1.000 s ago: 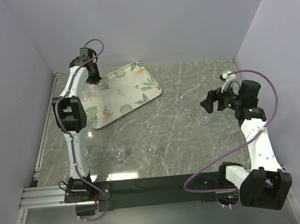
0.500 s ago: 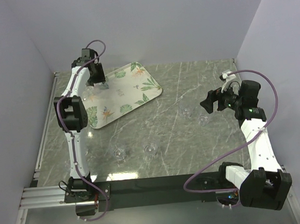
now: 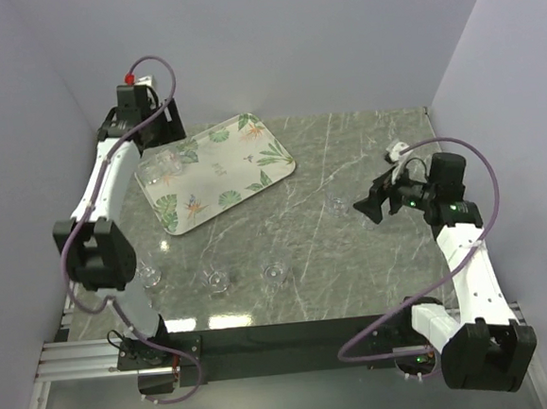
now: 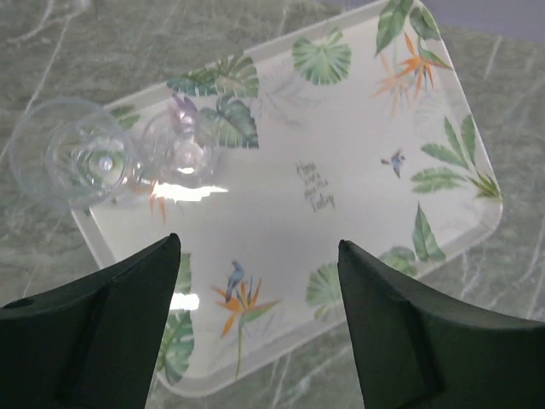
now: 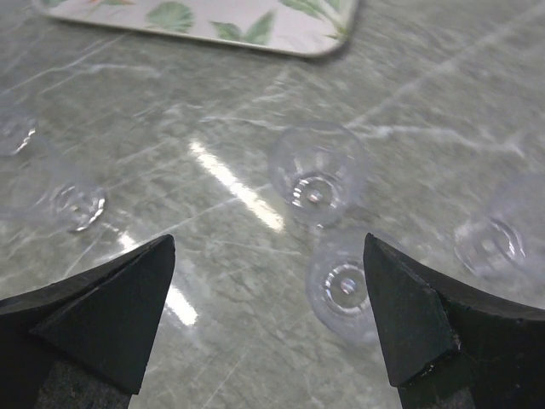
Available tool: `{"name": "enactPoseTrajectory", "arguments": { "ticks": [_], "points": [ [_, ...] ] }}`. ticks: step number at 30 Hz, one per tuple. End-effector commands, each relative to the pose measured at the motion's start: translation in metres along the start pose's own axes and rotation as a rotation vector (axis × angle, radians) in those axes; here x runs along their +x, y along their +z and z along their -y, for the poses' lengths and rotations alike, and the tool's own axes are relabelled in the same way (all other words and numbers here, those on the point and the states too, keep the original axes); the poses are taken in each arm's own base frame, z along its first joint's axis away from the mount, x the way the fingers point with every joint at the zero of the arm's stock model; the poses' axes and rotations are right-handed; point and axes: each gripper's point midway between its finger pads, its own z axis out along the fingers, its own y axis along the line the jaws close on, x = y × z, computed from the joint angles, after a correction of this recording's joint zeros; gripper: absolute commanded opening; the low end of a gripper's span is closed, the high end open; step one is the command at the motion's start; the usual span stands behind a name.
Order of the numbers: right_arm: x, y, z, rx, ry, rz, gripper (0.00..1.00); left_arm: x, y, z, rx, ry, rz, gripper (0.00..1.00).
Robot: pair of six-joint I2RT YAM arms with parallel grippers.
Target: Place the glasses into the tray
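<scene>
The tray (image 3: 238,174) lies at the back left, cream-white with green leaves. Two clear glasses (image 3: 160,166) stand at its far left corner. In the left wrist view one glass (image 4: 180,150) is on the tray (image 4: 358,170) and the other (image 4: 77,158) sits at its corner edge. My left gripper (image 3: 157,130) hangs open and empty above that corner (image 4: 257,243). My right gripper (image 3: 372,205) is open and empty (image 5: 269,240) above two glasses (image 5: 317,175) (image 5: 347,285) on the table. One of them shows in the top view (image 3: 338,202).
Three more glasses stand loose near the front of the table (image 3: 149,273) (image 3: 219,281) (image 3: 275,275). Another glass (image 5: 494,236) is at the right in the right wrist view. Grey walls close the left, back and right sides.
My left arm has risen and drawn back to the left from the tray's corner, jaws open, leaving the glasses there. My right gripper has moved left and down toward the two glasses.
</scene>
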Motion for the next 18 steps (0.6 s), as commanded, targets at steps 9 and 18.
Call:
{"name": "enactPoseTrajectory", "arguments": {
  "ticks": [9,18],
  "points": [
    [-0.009,0.032,-0.108,-0.389,-0.345,-0.155,0.98,0.007,-0.133,-0.053,0.022,-0.135,0.38,0.99],
    [-0.007,0.05,-0.169,-0.625,-0.548,-0.25,0.99,0.059,-0.185,-0.066,-0.019,-0.098,0.51,1.0]
  ]
}}
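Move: For the right hand, the front glass lies about 28 cm to the left, 11 back and 17 below. Another glass stands some 17 cm to the left of that one. Two more stand near the hand, about 5 cm ahead and 1 right, and 10 ahead and 7 left. From the left hand, the front glass is roughly 32 cm back and 28 right; the glass it set on the tray is 6 ahead and 2 left. Right hand sweeps about 15 cm left and back, turning counter-clockwise, towards the front glass; left retreats 18 cm. ##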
